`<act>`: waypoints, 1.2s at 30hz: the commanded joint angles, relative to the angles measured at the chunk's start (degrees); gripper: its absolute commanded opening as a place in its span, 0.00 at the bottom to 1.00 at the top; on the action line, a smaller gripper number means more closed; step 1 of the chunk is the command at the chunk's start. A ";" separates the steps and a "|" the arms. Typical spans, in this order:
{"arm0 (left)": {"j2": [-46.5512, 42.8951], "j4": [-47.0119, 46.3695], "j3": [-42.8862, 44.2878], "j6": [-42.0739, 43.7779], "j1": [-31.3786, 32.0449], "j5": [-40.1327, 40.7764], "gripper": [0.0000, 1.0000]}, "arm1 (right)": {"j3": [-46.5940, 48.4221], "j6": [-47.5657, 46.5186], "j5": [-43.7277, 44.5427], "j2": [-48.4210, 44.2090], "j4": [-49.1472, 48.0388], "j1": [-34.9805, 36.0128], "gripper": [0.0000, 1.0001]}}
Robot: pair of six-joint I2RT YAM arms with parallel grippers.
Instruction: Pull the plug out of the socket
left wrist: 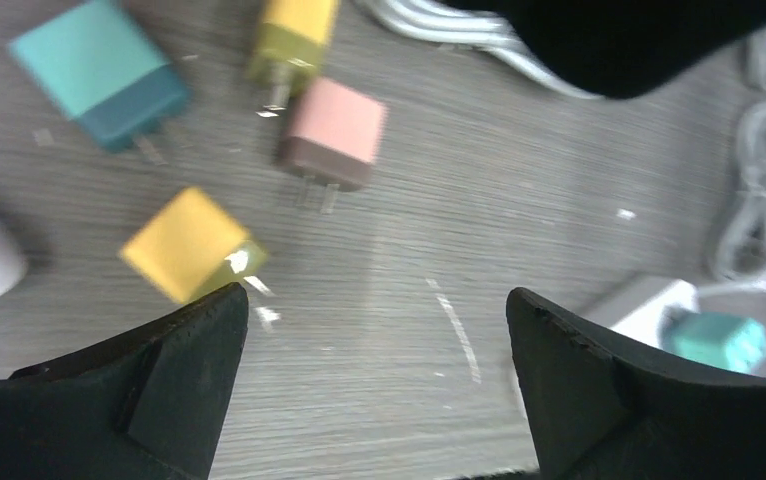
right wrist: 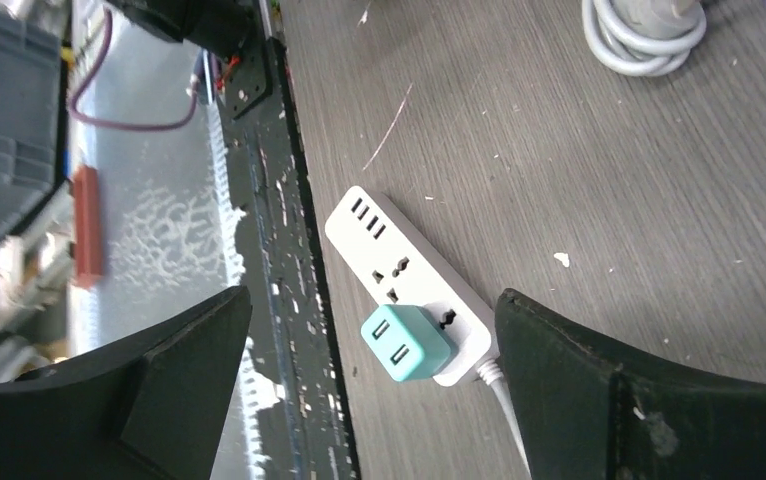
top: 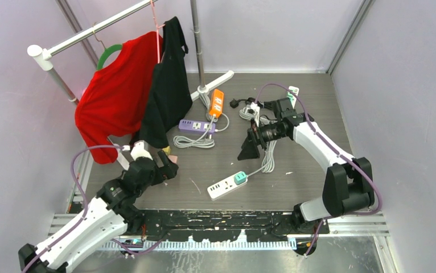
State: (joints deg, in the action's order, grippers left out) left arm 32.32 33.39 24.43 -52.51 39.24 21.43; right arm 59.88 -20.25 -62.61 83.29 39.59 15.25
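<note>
A teal plug (top: 240, 177) sits in the end socket of a white power strip (top: 222, 187) lying on the grey floor in front of the arms. The right wrist view shows this plug (right wrist: 406, 343) seated in the strip (right wrist: 379, 235), below and between the wide-apart fingers. My right gripper (top: 250, 149) hovers open above and behind it, holding nothing. My left gripper (top: 167, 165) is open and empty at the left, over several loose plugs: yellow (left wrist: 191, 245), pink (left wrist: 334, 135) and teal (left wrist: 99, 85). From the left wrist, the plugged strip (left wrist: 639, 300) shows at the far right.
An orange power strip (top: 217, 103) and a purple one (top: 196, 125) lie at the back with coiled white cables (top: 268, 153). A clothes rail holds a red shirt (top: 116, 94) and a black shirt (top: 167, 85) at the left. Purple walls close in the floor.
</note>
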 commanded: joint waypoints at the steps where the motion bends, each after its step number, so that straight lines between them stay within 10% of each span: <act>1: -5.70 -9.65 -2.57 3.82 -0.27 -12.20 0.99 | -1.21 -21.48 -4.43 -4.11 7.58 -0.17 0.98; 19: 3.37 -41.31 -7.24 11.65 -0.22 -39.01 1.00 | -5.82 -43.35 4.12 -11.74 11.65 -0.14 1.00; 25: 7.49 -56.75 -11.63 29.96 3.57 -36.66 1.00 | -8.87 -64.51 3.38 -12.64 19.53 1.37 1.00; 36: 25.72 -74.69 -13.76 55.29 18.26 -29.32 0.99 | -12.99 -54.73 9.44 -13.08 4.50 7.64 0.92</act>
State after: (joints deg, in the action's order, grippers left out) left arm 53.41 -29.47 10.68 -8.43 54.50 -11.03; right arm 46.89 -77.38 -54.81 70.48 50.00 20.64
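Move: Down and back from the right hand sits the teal plug, about 8 cm back, 2 cm to its left and 12 cm below, at the cable end of the white socket, whose middle is 5 cm farther left and 3 cm nearer the base than the plug. The socket's grey cable coil lies 8 cm to that hand's right and 1 cm back. From the left hand, the white socket is some 22 cm right, 5 cm back and 7 cm lower; the pink plug is 3 cm ahead and 2 cm right, the yellow plug 3 cm to its left, level with it. Swinging about 16 cm right and a little back, the left hand leaves the loose plugs for the USB end of the white socket, arcing up before sinking again and yawing some 60 degrees clockwise. The right hand draws back about 6 cm and sinks 5 cm towards the teal plug, drifting slightly right, rolling about its fingers and yawing counter-clockwise. Both grippers stay wide open, touching neither. ##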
